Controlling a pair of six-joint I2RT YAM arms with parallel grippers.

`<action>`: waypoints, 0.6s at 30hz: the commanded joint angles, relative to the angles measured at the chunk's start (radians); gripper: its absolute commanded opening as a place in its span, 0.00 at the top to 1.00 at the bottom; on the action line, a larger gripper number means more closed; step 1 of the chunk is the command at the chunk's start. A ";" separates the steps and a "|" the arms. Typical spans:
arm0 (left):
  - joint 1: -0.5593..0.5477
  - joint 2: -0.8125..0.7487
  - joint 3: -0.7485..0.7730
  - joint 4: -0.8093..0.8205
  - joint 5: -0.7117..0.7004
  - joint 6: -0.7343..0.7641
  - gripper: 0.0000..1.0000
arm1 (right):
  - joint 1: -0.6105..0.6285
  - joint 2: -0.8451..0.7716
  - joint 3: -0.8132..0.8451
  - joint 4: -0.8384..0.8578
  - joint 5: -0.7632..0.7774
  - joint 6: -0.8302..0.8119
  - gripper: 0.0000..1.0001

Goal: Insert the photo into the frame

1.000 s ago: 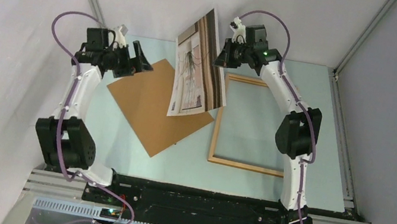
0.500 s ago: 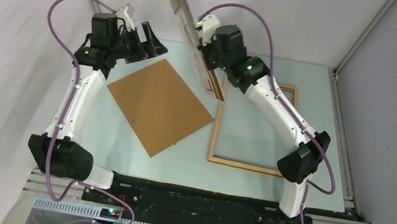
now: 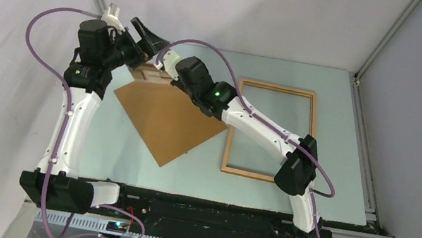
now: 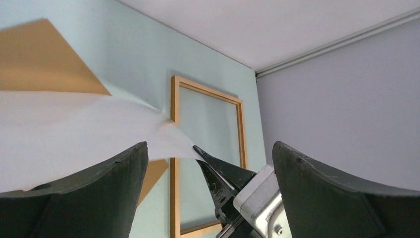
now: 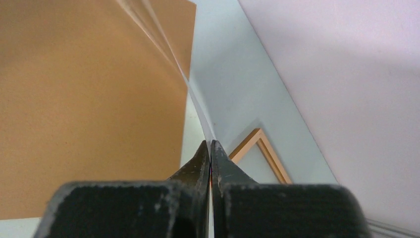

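Observation:
My right gripper is shut on one edge of the photo and holds it in the air over the far corner of the brown board. From above, only a small striped piece of the print shows. In the right wrist view the photo runs edge-on away from the right gripper. My left gripper is open, and the photo's white back and the right gripper's tips sit beyond its jaws, lower down, without touching them. The frame lies flat on the table at the right, with nothing inside it.
A plain brown backing board lies flat left of the frame, one corner close to the frame's left moulding. The enclosure walls stand close behind both grippers. The right arm stretches across the frame.
The right arm has swung left with the photo, from beside the frame's far corner to over the board's far corner. The left gripper has risen and turned toward it.

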 commanded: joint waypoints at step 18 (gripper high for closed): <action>0.152 -0.046 -0.066 0.025 0.045 -0.111 0.00 | -0.061 0.083 0.121 -0.056 -0.045 0.065 1.00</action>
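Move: The photo, its near-right corner already held up by the right hand, hangs bent over the board's far-left edge. From the open left hand, its middle is about 4 cm ahead, 5 cm left and 22 cm below; the held corner is 1 cm ahead, 5 cm right and 10 cm below. From the right hand, the frame lies about 34 cm right and 9 cm back, the brown board 8 cm back and 1 cm right, both some 27 cm below, and the photo's middle 3 cm ahead, 9 cm left, 12 cm below. The photo stays pinched by its corner in the shut right fingers, which sink about 3 cm with it. Towards its raised part the wide-open left hand comes down some 6 cm, tipping its fingers about 10 degrees further down, then stops sinking and eases left a few centimetres; its fingers don't close. ##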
